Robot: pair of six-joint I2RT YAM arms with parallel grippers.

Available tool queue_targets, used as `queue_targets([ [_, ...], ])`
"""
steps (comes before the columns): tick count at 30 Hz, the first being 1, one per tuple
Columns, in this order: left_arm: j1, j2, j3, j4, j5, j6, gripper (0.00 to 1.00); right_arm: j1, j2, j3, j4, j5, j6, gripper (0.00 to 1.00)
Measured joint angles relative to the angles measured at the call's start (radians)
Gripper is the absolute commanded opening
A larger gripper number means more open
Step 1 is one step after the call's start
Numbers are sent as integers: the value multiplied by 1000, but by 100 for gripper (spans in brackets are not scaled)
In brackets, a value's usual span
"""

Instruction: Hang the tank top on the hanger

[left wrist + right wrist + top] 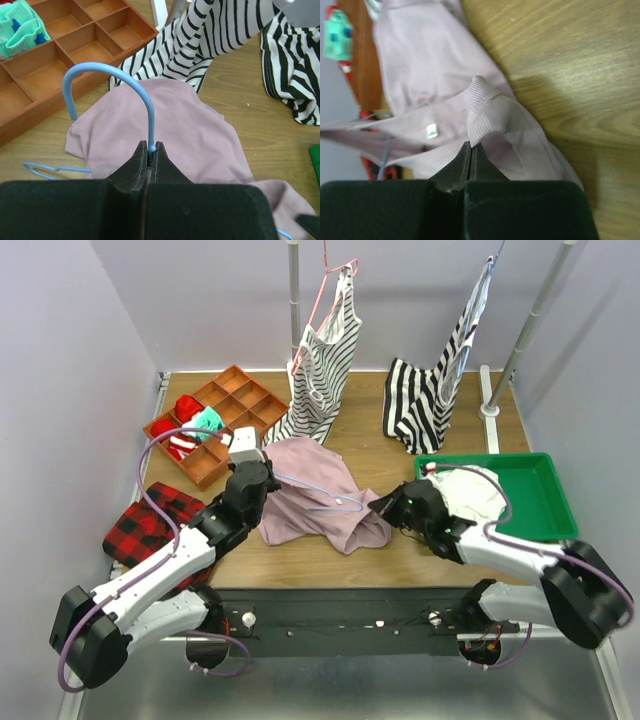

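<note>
The mauve-pink tank top (310,490) lies crumpled on the wooden table between my two arms. The pale blue wire hanger (115,75) is held up over it, hook pointing away toward the compartment box; part of its wire (330,506) shows across the fabric. My left gripper (150,146) is shut on the hanger's neck just below the hook, at the top's left edge (258,478). My right gripper (471,146) is shut on a ribbed edge of the tank top (485,105), which tents up at its tips, at the top's right corner (385,505).
A brown compartment box (240,390) with red and teal items stands at the back left. Two striped tops (325,365) (435,390) hang from the rack, one on a pink hanger (330,290). A green tray (545,505) holds a white garment (470,490). Red plaid cloth (150,525) lies left.
</note>
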Motion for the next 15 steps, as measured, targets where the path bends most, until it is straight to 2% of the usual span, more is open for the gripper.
queue_targets([
  [5, 0, 58, 29, -11, -43, -22, 0, 0, -227, -88, 18, 3, -37, 1],
  [15, 0, 154, 103, -48, -78, -33, 0, 0, -356, -175, 24, -29, -101, 1],
])
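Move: My left hand grips the blue hanger's neck. From it, the pink tank top's neck label lies about 14 cm right, 4 cm back and 13 cm lower; the sock tray sits some 14 cm ahead, 11 cm left and 16 cm below. From my right hand, shut on the tank top's ribbed edge, the hanger's free end is about 4 cm left, 1 cm back and 4 cm higher, and the neck label 7 cm left, level with it ahead and in height. Keeping the ribbed edge pinched, my right hand lifts it quickly by about 4 cm, then draws it back and to the right beside the hanger's free end, my fingertips tipping up some 10 degrees. Meanwhile my left hand keeps hold of the hanger neck and feeds it forward about 2 cm, sinking slightly and turning a little counter-clockwise. ##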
